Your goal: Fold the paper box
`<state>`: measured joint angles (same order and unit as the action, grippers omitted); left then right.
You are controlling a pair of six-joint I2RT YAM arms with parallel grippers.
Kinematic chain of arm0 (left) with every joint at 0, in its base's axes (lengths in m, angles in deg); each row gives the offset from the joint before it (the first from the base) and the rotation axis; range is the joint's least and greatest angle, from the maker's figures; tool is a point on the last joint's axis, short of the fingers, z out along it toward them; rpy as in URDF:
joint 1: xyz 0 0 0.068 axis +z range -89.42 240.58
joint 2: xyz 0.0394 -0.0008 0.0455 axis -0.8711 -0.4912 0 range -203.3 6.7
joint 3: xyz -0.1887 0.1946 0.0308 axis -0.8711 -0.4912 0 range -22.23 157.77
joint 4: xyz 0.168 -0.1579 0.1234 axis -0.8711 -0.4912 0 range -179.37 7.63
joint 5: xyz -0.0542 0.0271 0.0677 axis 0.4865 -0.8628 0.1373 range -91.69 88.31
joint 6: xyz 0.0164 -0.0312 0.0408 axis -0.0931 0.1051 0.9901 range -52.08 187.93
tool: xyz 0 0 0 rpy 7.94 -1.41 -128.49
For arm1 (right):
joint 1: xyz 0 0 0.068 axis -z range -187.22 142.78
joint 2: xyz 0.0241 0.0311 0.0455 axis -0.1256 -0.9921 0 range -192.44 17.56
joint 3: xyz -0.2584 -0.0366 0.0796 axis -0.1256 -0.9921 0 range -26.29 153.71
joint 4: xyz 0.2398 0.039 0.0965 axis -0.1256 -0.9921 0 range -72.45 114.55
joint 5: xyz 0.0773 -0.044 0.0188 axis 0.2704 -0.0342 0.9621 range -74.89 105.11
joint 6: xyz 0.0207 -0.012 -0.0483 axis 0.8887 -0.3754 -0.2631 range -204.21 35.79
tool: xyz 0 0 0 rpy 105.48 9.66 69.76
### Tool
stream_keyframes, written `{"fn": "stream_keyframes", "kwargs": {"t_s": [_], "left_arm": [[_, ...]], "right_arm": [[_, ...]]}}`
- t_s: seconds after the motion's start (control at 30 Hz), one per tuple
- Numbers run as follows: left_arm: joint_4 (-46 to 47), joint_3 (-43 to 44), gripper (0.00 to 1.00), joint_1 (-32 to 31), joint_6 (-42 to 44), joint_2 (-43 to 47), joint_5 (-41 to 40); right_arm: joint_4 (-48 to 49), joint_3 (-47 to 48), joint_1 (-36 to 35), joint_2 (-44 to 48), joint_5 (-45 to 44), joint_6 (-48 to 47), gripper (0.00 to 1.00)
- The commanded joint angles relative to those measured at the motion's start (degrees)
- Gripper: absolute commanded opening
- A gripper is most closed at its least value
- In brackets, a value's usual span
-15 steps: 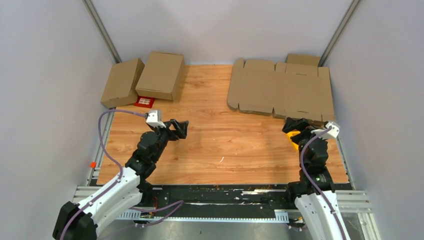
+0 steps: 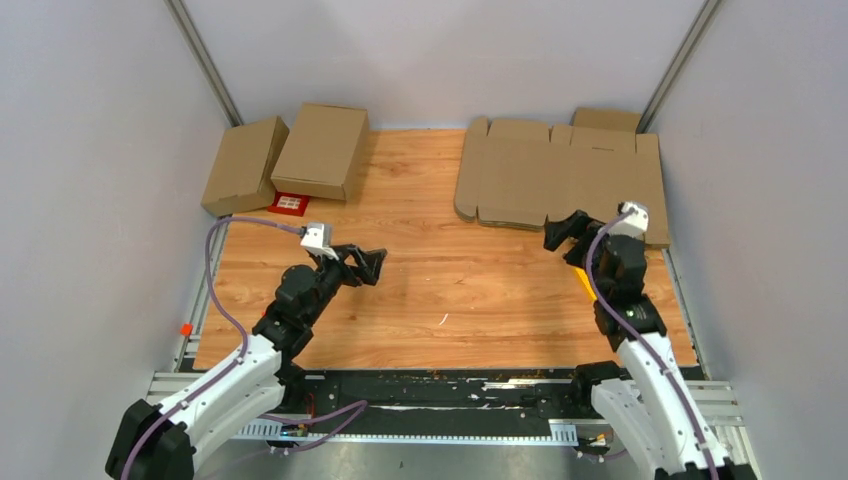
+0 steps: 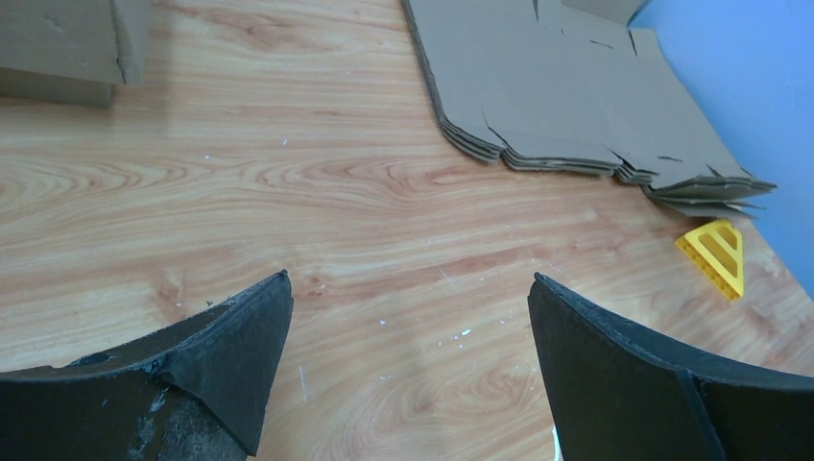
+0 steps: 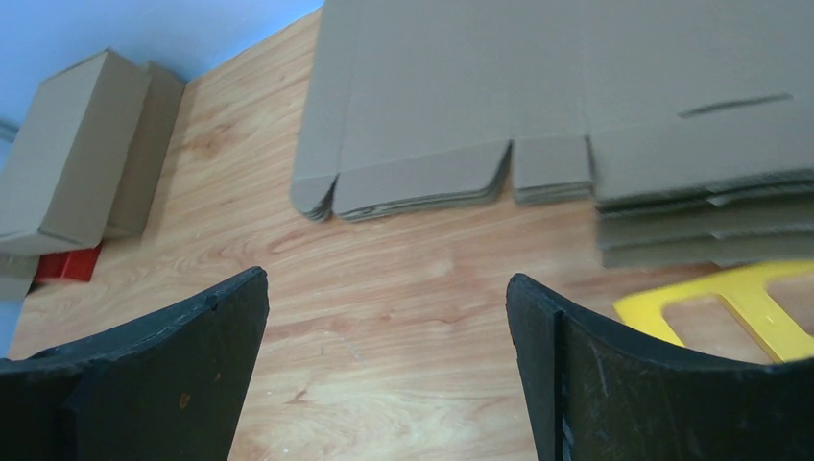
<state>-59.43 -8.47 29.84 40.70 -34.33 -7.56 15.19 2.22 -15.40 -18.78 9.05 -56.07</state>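
Note:
I cannot pick out the paper box as a piece of its own in any view. A stack of flat brown cardboard sheets [image 2: 560, 180] lies at the back right, also in the left wrist view [image 3: 566, 106] and the right wrist view [image 4: 538, 86]. My right gripper [image 2: 562, 232] hovers open just in front of the stack's near edge, with bare wood between its fingers [image 4: 386, 276]. Left of centre, my left gripper [image 2: 375, 262] stands open over the table with nothing in it [image 3: 410, 277].
Two folded brown cartons [image 2: 245, 165] [image 2: 322, 150] sit at the back left, with a small red card [image 2: 289, 203] in front of them. A yellow plastic wedge [image 3: 715, 254] lies by the stack's near right corner, under my right arm. Grey walls close three sides.
My right arm has reached forward and to the left, bringing its gripper up to the stack's near edge. The left gripper has shifted slightly to the right. Both stay open.

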Motion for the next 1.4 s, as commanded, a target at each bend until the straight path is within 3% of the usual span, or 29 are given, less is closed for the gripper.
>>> {"fn": "stream_keyframes", "kwargs": {"t_s": [0.0, 0.13, 0.3, 0.37, 0.4, 0.43, 0.97, 1.37], "left_arm": [[2.99, 0.73, 0.99, -0.11, 1.6, -0.83, 2.23], [3.03, 1.06, 0.99, -0.11, 1.67, -1.83, 2.72], [3.4, 1.57, 0.98, -0.11, 1.3, -3.59, 4.07], [3.43, 1.85, 0.98, -0.11, 1.33, -4.03, 4.27], [3.26, 1.87, 0.98, -0.11, 1.38, -4.05, 4.28], [3.25, 1.91, 0.98, -0.11, 1.38, -4.05, 4.24], [3.1, 2.13, 0.98, -0.11, 1.38, -4.3, 4.46], [2.85, 2.18, 0.97, -0.11, 1.65, -4.21, 4.02]], "right_arm": [[0.52, 8.42, -0.06, -9.43, 11.55, -5.73, 0.93], [-4.89, 14.06, -0.07, -18.59, 5.78, -5.49, 0.92], [-13.98, 19.27, 0.01, -25.78, -11.0, 7.01, 0.94], [-17.99, 20.73, 0.52, -27.07, -15.63, 12.43, 0.8], [-18.98, 21.38, 1.13, -27.52, -16.06, 14.14, 0.72], [-19.39, 21.82, 1.9, -27.76, -15.82, 15.27, 0.7], [-14.06, 22.22, 12.86, -36.2, -10.17, 29.39, 0.5], [-10.95, 22.36, 14.24, -41.57, -10.15, 32.07, 0.47]]}}
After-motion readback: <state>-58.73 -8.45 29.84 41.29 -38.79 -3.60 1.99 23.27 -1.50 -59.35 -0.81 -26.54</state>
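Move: The near-edge flaps at the right part of the flat paper box stack, the right hand's next aim, lie about 8 cm ahead of it, 9 cm to its right and 14 cm below. The yellow triangle sits on the table some 10 cm right and 1 cm nearer the base than the hand; the stack's near left corner is roughly 16 cm ahead and 21 cm left. From the left hand those flaps are about 10 cm ahead and 53 cm to the right. Forward and slightly left at first, the right hand then sweeps back about 11 cm to the right while sinking, ending some 8 cm lower and 6 cm farther out, close over the stack's near-edge flaps. On the way its wrist turns clockwise and tips down, and the wide-open fingers close to about half. The left hand, empty and open, eases down a couple of centimetres and stops. ##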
